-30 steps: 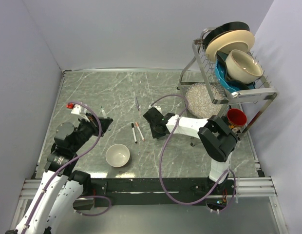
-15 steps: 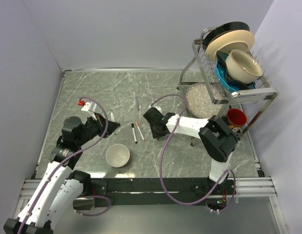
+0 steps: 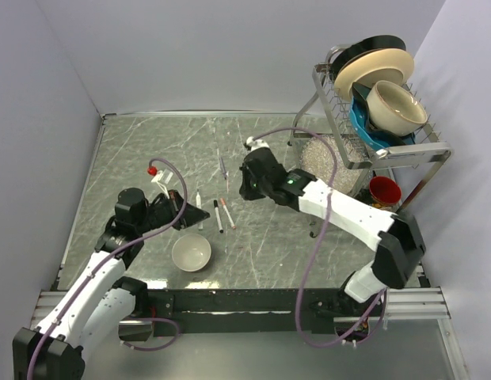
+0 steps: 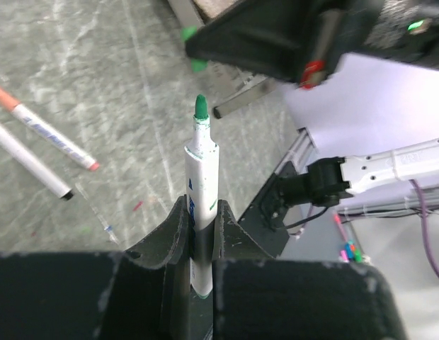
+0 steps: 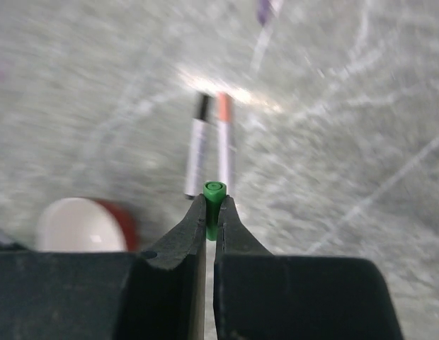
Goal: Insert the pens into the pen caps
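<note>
My left gripper (image 3: 196,214) is shut on a white pen (image 3: 199,198), just left of the table's middle. Its bare green tip (image 4: 200,108) sticks out past the jaws (image 4: 200,212). My right gripper (image 3: 244,188) hovers above the table to the right of it. It is shut on a small green pen cap (image 5: 214,193), pinched at the fingertips with the open end facing outward. Two more pens lie side by side on the table between the grippers. One has a black end (image 3: 218,215) and one a red end (image 3: 227,212). The only other pen caps that show are on these two pens.
A white bowl (image 3: 191,252) sits near the front, below the left gripper. A thin clear stick with a purple end (image 3: 222,167) lies behind the pens. At the back right stand a dish rack (image 3: 352,162) with crockery, a dish of clear beads (image 3: 325,162) and a red cup (image 3: 384,190).
The right gripper closed on the green cap and rose off the table, swinging back. The left arm carried its pen to the right, toward the middle.
</note>
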Tool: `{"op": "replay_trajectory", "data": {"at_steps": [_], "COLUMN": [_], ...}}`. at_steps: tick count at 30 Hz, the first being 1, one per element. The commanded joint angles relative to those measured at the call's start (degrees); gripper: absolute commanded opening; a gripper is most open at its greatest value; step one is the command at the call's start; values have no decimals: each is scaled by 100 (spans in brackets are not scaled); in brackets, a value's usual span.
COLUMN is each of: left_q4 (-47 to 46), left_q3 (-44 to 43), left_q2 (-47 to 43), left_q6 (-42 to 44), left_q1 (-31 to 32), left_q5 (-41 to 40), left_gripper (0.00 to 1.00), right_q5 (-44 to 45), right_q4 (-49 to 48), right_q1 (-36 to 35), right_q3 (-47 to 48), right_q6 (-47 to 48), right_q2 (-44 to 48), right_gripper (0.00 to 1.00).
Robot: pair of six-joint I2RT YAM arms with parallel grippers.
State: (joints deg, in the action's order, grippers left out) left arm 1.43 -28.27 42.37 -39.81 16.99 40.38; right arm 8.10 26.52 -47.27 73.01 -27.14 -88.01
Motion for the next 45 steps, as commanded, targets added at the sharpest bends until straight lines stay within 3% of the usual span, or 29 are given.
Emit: {"op": "replay_trajectory", "data": {"at_steps": [1,12,18,45], "left_q4": [-1125,-2348,-2534,-2279], "left_q3": [181,384,357,252], "left_q2": [113,369,307,202], "left_q6": [-508,-1011,-1160,-1090], "left_q1": [154,665,700,718], "left_q5": [426,559,524,330], "left_gripper": [1,1,1,1], "right_q5": [-553,-1521,-1776,-1425], "right_q4": [-681,-3476,-4004,-4015], "right_q1": [-11,-28,-46,-503], "right_q3": [179,-894,-1105,-1026], "right_q6": [-116,-722,-881,-864], "right_q2": [529,1453,1374,1040], "right_gripper": [0,0,0,0]}}
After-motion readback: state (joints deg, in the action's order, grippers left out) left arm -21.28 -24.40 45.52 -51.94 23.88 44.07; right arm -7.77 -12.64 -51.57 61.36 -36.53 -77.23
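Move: The right hand, pinching the green cap, has the bare green nib of the pen some 13 cm to its left, about 5 cm back and 9 cm above. From this hand the orange-capped pen lies about 6 cm left and 4 ahead, the black-capped pen 10 left and 3 ahead, both some 17 cm below; the bowl is about 20 left, 12 back and 15 below. From the left hand, holding the green pen, the cap is roughly 9 cm ahead, 12 to the right and 5 lower. The right hand keeps its pinch on the green cap and climbs quickly by some 14 cm while travelling about 8 cm left and 5 back towards the pen's nib, tipping its left side up by some 40 degrees so that fingers which slanted steeply down end nearly level, then sinks slightly as it eases left. The left hand, still gripping the pen with its nib sticking out forward and up, comes to meet the cap, first about 4 cm right and 2 back, then rising 3 to 4 cm with a slight tilt and clockwise turn, and waits there. ##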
